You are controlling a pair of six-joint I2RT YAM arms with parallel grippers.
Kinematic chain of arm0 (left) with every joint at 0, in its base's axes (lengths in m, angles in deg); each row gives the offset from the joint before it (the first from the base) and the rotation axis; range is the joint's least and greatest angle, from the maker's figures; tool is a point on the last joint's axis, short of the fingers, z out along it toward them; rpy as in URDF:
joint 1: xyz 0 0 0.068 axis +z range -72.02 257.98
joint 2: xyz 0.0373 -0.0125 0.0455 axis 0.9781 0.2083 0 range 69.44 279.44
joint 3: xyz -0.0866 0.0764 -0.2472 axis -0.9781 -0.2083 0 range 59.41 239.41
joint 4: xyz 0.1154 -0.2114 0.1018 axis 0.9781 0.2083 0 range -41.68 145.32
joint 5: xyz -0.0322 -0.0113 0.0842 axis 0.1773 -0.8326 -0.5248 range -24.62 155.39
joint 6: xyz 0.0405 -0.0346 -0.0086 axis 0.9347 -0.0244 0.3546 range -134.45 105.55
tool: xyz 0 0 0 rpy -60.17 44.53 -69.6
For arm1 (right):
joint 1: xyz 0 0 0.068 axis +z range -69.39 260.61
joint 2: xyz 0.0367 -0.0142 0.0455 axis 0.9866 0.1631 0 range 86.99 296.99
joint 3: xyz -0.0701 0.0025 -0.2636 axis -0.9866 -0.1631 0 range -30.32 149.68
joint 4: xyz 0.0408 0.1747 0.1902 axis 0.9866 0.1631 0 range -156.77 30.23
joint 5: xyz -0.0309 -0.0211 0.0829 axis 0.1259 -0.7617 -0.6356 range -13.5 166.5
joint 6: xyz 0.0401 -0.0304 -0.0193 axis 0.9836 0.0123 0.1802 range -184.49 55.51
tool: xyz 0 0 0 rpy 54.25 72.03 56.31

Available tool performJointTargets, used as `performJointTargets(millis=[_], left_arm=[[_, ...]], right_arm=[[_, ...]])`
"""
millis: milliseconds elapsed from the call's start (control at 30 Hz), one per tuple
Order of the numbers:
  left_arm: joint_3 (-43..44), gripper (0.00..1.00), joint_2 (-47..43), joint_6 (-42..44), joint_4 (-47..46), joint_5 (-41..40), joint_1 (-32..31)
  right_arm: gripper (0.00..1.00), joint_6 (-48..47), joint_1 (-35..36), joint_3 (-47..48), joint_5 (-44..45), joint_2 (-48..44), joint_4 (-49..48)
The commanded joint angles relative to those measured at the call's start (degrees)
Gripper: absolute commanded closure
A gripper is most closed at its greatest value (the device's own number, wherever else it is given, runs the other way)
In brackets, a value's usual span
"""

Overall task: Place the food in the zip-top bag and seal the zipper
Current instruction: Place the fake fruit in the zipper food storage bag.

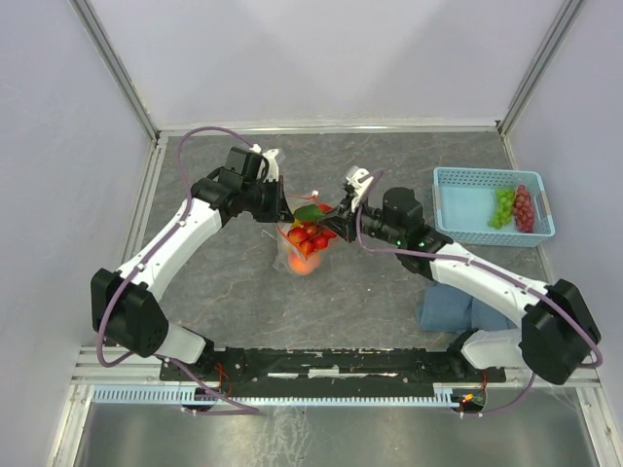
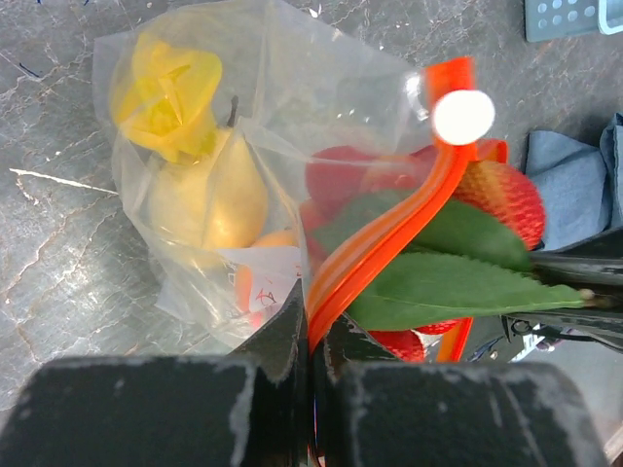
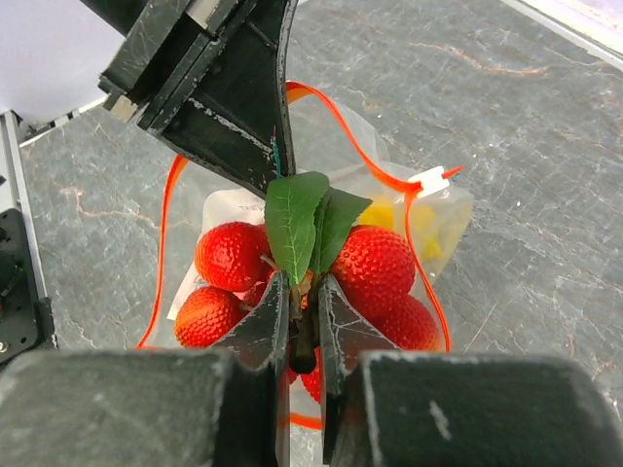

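The clear zip-top bag (image 1: 304, 248) stands in the middle of the table, mouth open. My left gripper (image 2: 314, 331) is shut on its red-orange zipper strip (image 2: 389, 233), which carries a white slider (image 2: 462, 117). Yellow fruit (image 2: 209, 190) lies inside the bag. My right gripper (image 3: 304, 309) is shut on the stem of the strawberry bunch (image 3: 375, 268) with green leaves (image 3: 297, 224), held in the bag's open mouth (image 3: 409, 185). Purple grapes (image 1: 525, 207) and green grapes (image 1: 502, 206) lie in the basket.
A light-blue mesh basket (image 1: 458, 199) stands at the right. A blue cloth (image 1: 450, 311) lies under my right arm. Grey walls and metal rails (image 1: 321, 125) bound the table.
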Motion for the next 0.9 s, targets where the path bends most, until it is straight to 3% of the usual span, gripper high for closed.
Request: performJointTargets(millis=[0,233,333,500,600,733,867], left_arm=[[0.02,0.97,-0.23,-0.49,-2.53,2.8,-0.17],[0.92,0.97,-0.16,1.15,-0.79,0.85,-2.35],[1.49,0.95,-0.79,1.09,-0.18,-2.28,-2.68],[1.0,0.66,-3.7,-3.1,0.19,-11.78,-2.72],[-0.4,0.54,-6.3,-6.26,0.19,-15.88,-3.07],[-4.13,0.44,-11.75,-12.35,0.1,-21.42,-6.49],[-7.57,0.43,-17.0,-17.79,0.37,-26.38,-8.91]], right_arm=[[0.98,-3.56,1.39,5.76,-0.29,3.77,4.0],[0.98,-2.08,1.83,8.9,14.5,6.32,2.39],[0.98,-0.52,1.87,10.59,15.12,7.34,3.43],[0.98,1.23,2.93,10.4,15.42,6.92,4.22],[0.98,2.22,4.28,10.37,18.2,6.79,5.04],[0.98,3.69,8.14,10.63,26.65,6.46,6.63],[0.98,4.1,11.39,10.73,33.3,6.45,6.69]])
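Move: Gripping the bag's rim, the left hand has the middle of the open mouth about 4 cm to its right, 2 cm back and 3 cm lower. From the right hand, which holds the strawberry bunch by its leafy stem, the mouth's middle lies about 3 cm left, level fore and aft, and 5 cm down. The white zipper slider is some 6 cm ahead and 2 cm left of that hand; the peach in the bag is roughly 6 cm back, 4 cm left and 14 cm below. Working the strawberries deeper into the bag mouth, the right hand keeps its pinch on the stem, goes left and down a little, forward about 4 cm, then eases back, left and down while turning clockwise, some 15 degrees in all. The left hand first draws the rim back and left about 1 cm, then opens its fingers to roughly half, lets go, and lifts off up and left. ##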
